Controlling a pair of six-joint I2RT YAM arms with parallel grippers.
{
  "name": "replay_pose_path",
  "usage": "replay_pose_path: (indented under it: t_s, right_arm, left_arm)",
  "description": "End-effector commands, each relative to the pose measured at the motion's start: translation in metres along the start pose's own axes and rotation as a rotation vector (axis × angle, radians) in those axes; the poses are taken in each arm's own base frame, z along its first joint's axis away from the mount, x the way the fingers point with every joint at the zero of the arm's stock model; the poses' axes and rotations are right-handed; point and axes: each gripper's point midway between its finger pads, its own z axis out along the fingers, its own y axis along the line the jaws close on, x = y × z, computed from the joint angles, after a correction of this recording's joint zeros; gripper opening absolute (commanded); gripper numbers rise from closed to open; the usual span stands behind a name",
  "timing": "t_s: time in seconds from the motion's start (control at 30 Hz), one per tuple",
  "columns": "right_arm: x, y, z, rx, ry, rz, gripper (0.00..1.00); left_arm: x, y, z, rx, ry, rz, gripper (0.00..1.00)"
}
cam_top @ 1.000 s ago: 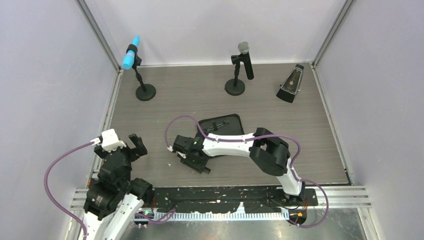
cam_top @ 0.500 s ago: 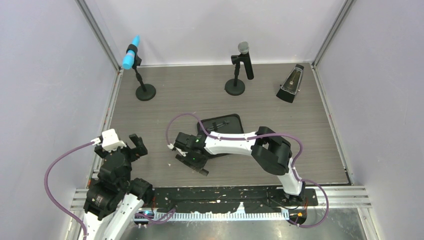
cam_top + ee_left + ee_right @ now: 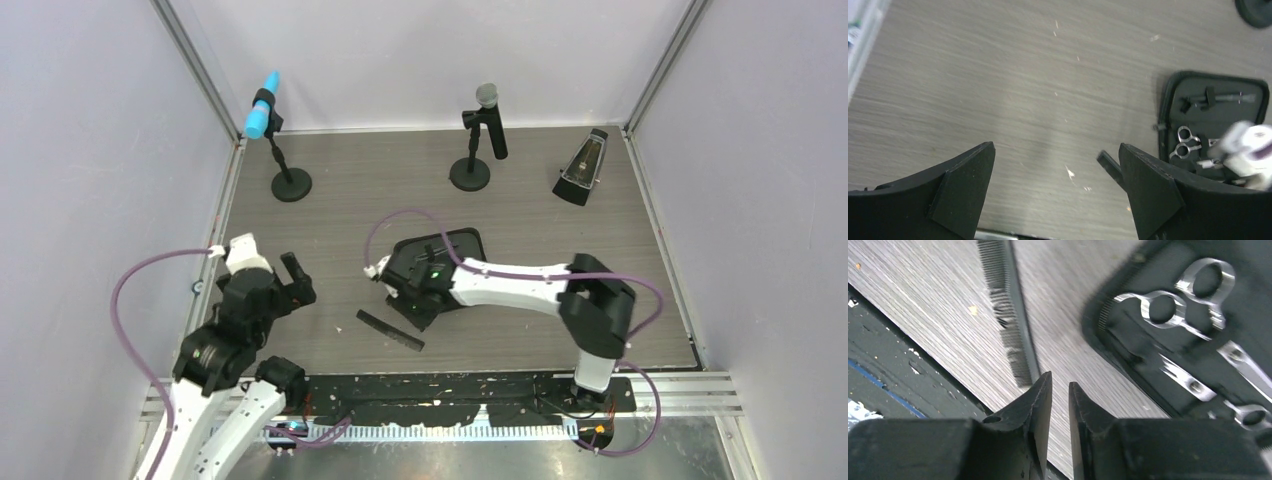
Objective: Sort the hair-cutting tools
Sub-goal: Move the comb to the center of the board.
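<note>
The flat black comb (image 3: 390, 330) lies loose on the wood table, just left of the open black zip case (image 3: 458, 243). In the right wrist view the comb (image 3: 1008, 305) lies ahead and left of my right gripper (image 3: 1060, 380), whose jaws stand a narrow gap apart with nothing between them. Two silver scissors (image 3: 1188, 295) lie in the case. In the top view my right gripper (image 3: 418, 303) hovers at the case's near-left corner. My left gripper (image 3: 1058, 170) is wide open and empty over bare table, with the comb's end (image 3: 1108, 162), the scissors (image 3: 1184, 142) and a black hair clip (image 3: 1213, 97) to its right.
A blue-headed microphone (image 3: 262, 105) on a round base (image 3: 291, 185) stands at the back left. A black microphone (image 3: 490, 115) stands at the back middle and a metronome (image 3: 583, 165) at the back right. Metal rails and walls border the table.
My right gripper has left the comb lying on the table and risen a little, near the case's corner. My left arm has shifted slightly to the right.
</note>
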Motion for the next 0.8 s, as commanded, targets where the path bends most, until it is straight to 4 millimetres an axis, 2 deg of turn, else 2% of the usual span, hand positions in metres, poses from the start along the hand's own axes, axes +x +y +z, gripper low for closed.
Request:
replay_pose_path:
  t_s: [0.0,0.07,0.17,0.2,0.23,0.27,0.3,0.4,0.57,0.63,0.77]
  right_arm:
    - [-0.044,-0.03,-0.058,0.053,-0.3,0.138,0.31]
    - [-0.045,-0.055,-0.076,0.088,-0.383,0.211,0.37]
    - [-0.037,-0.079,-0.101,0.101,-0.501,0.305,0.46]
    - [-0.041,-0.091,-0.109,0.115,-0.555,0.35,0.47]
    - [-0.033,-0.098,-0.116,0.127,-0.59,0.373,0.5]
    - [-0.036,-0.111,-0.125,0.156,-0.651,0.416,0.52]
    - [-0.027,-0.117,-0.132,0.17,-0.687,0.436,0.59]
    - [-0.021,-0.143,-0.152,0.244,-0.819,0.51,0.77]
    - [0.0,-0.176,-0.167,0.391,-0.907,0.58,0.83]
    - [0.009,-0.187,-0.166,0.444,-0.904,0.603,0.87]
    - [0.022,-0.204,-0.16,0.539,-0.893,0.639,0.88]
  left_arm:
    - [0.037,-0.028,0.002,0.035,0.274,-0.088,0.99]
    - [0.054,-0.04,0.007,0.051,0.358,-0.133,0.98]
    - [0.076,-0.053,0.014,0.05,0.44,-0.18,0.96]
    - [0.083,-0.056,0.015,0.042,0.468,-0.185,0.95]
    - [0.089,-0.059,0.016,0.031,0.489,-0.194,0.94]
    - [0.095,-0.063,0.017,0.021,0.507,-0.199,0.93]
    - [0.102,-0.067,0.018,0.011,0.524,-0.201,0.91]
    - [0.117,-0.084,0.022,-0.009,0.561,-0.228,0.85]
    - [0.138,-0.1,0.029,-0.094,0.617,-0.248,0.74]
    - [0.145,-0.104,0.033,-0.127,0.636,-0.234,0.72]
    - [0.158,-0.116,0.042,-0.166,0.675,-0.207,0.69]
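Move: The comb lies about 21 cm to my left hand's right, 2 cm nearer me and some 19 cm below. The open tool case is centred roughly 13 cm farther out than the comb and 11 cm to its right, and the scissors in the case's near left corner are some 9 cm beyond the comb and 7 cm to its right. From my low right hand, the comb's middle is about 7 cm to the left, level fore and aft, and 4 cm below. I swoop my left hand down about 14 cm and 13 cm right towards the comb's left end, tipping the fingers down some 40 degrees and narrowing them from wide open, without touching. Meanwhile I clear my right hand away from the comb, right, up and forward to by the case's right edge, turning clockwise and spreading its fingers wide. ##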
